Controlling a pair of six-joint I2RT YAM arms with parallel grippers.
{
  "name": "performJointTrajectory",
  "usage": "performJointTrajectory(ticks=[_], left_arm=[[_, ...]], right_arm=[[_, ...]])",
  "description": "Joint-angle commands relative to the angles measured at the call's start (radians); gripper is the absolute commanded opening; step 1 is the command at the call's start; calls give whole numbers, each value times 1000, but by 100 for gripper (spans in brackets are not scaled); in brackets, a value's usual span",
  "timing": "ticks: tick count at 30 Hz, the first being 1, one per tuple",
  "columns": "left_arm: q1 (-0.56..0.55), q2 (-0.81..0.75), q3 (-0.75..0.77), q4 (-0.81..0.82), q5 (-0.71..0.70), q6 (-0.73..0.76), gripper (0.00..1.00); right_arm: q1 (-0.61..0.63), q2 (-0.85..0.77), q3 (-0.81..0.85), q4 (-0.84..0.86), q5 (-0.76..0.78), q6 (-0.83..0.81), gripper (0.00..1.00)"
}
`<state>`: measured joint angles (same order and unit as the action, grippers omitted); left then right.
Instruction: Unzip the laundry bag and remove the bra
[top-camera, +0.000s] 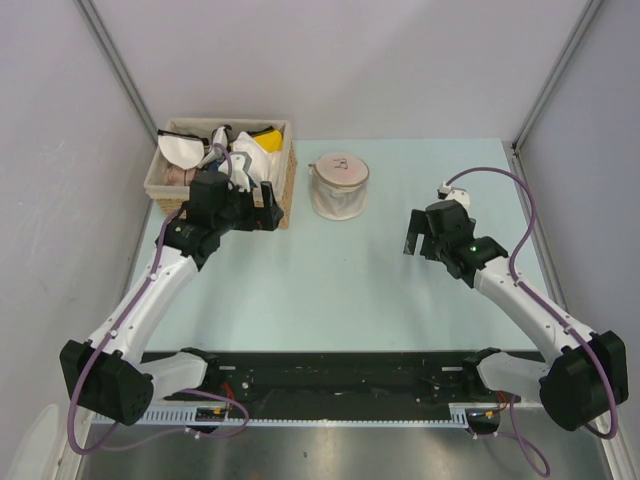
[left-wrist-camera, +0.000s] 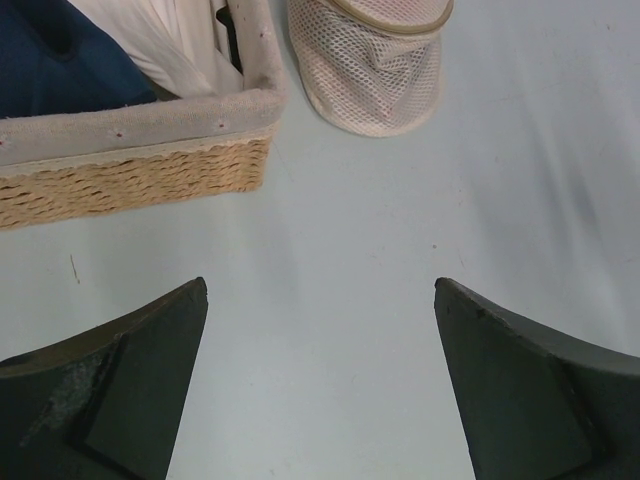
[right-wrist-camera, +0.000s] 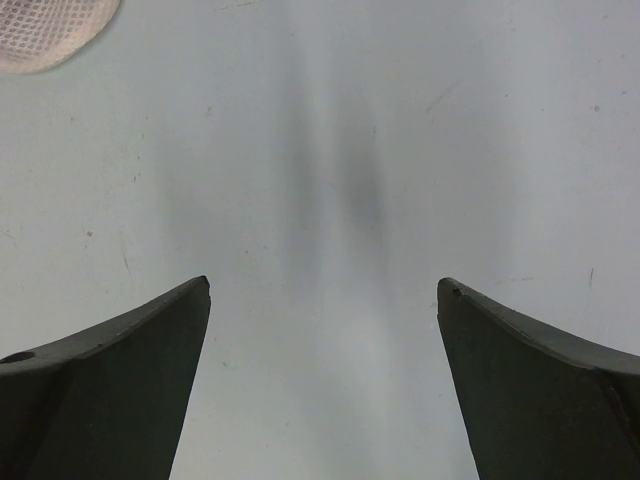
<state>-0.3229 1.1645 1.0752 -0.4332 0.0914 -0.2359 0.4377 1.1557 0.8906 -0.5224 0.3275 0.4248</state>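
Note:
The laundry bag (top-camera: 339, 187) is a small cream mesh cylinder standing upright at the back middle of the table, its round face with a dark line drawing on top. In the left wrist view the laundry bag (left-wrist-camera: 375, 70) stands ahead and to the right, its zipper rim shut. The bra is in the basket, at its back left. My left gripper (top-camera: 272, 213) hovers open beside the basket, left of the bag, with nothing between its fingers (left-wrist-camera: 320, 290). My right gripper (top-camera: 416, 234) hangs open to the right of the bag over bare table (right-wrist-camera: 323, 285), where only the bag's edge (right-wrist-camera: 45, 30) shows.
A rectangular wicker basket (top-camera: 289, 180) with a cloth lining holds several white, yellow and dark blue garments at the back left, close to my left gripper. Its front corner (left-wrist-camera: 140, 180) lies just ahead of the left fingers. Grey walls surround the pale table (top-camera: 330, 290).

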Motion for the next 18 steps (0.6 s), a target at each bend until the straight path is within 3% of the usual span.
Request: performJointTrajectory(ticks=[1,8,14,18], left_arm=[[1,0,9,-9,60,-13,100],[-1,27,-44,71,200,-88,100],[-2,21,-61,87,225,-108,100],[-2,3,-60,67,205,-95,100]], right_arm=[[7,13,36,59,-4,2,100],[47,93,36,333,-168,97,100],[59,291,71,720,-185,212,97],[39,461,178,806,-191,298,95]])
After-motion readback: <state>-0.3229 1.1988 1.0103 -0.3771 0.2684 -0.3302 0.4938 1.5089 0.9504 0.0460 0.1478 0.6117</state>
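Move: The laundry bag stands about 15 cm ahead of my right hand and 17 cm to its left, with its middle some 7 cm lower. The basket of clothes is on the bag's far side from that hand, roughly 27 cm farther left and 4 cm farther out than the bag. From my left hand the bag is around 12 cm ahead, 17 cm to the right and 15 cm below; the basket lies some 16 cm ahead and 10 cm to the left. I sweep my right hand left and forward across the open table towards the laundry bag, some 15 cm and gathering speed at nearly constant height, rolling it about 20 degrees so its left side rises and its fingertips tip up a little. My left hand eases right and down about 4 cm, also closing in on the bag. Both grippers stay wide open and touch nothing. ##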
